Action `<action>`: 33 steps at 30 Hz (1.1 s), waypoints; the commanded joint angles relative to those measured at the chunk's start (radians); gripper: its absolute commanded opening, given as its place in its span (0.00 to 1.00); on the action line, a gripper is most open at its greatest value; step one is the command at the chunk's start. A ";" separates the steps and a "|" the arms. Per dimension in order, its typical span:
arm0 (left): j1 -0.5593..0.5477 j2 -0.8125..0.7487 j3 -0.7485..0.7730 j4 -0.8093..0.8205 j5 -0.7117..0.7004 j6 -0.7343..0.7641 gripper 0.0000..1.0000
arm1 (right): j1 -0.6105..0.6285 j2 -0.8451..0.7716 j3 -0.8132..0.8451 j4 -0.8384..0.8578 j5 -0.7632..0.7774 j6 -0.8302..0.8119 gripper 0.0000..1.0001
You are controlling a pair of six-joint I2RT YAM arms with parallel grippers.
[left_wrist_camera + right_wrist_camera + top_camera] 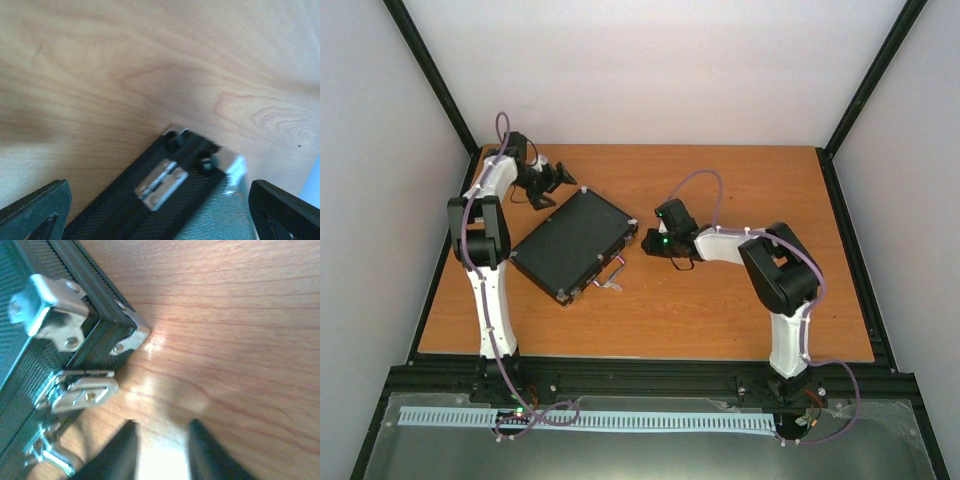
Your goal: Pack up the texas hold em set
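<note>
The texas hold em set shows as a flat black case (570, 243) lying shut and askew on the wooden table, silver handle (610, 272) toward the near side. My left gripper (548, 183) hovers open over the case's far corner; its view looks down on the hinged back edge (161, 184) of the case (125, 210), with a finger (37, 212) wide on either side. My right gripper (650, 243) sits just off the case's right corner (131, 338), near a silver latch (82, 390). Its fingers (200, 450) stand a little apart over bare wood, holding nothing.
Black frame rails (640, 375) run along the table's near edge, and white walls close in the other three sides. Bare wood (760, 190) stretches to the right of the case and behind it.
</note>
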 commanded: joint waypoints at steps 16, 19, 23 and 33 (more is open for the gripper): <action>-0.022 -0.384 0.038 -0.105 -0.299 0.152 1.00 | 0.000 -0.383 0.170 -0.659 0.247 -0.233 1.00; -0.024 -0.536 -0.082 -0.078 -0.358 0.188 1.00 | 0.000 -0.452 0.150 -0.678 0.281 -0.238 1.00; -0.024 -0.712 -0.254 -0.051 -0.419 0.241 1.00 | 0.001 -0.520 0.131 -0.693 0.319 -0.264 1.00; -0.024 -1.008 -0.606 0.037 -0.461 0.281 1.00 | 0.001 -0.535 0.204 -0.736 0.423 -0.348 1.00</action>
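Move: The closed case's middle lies about 16 cm to the right hand's left, level with it fore and aft and about at its height. The handle is some 7 cm left of that hand and 7 cm back, and the near-corner latch about 4 cm left, straight across. From the left hand, beyond the case's far corner, the case's middle is roughly 14 cm back, 3 cm right and 4 cm lower. Back both grippers off the closed case. Spread the right fingers from almost shut to wide open as you lift that hand about 18 cm and carry it right, away from the latch corner, drawing back slightly. Raise the open left gripper with a small forward start, then sweep it back about 15 cm and a little left, sinking slightly last; swing both wrists to point more forward. ##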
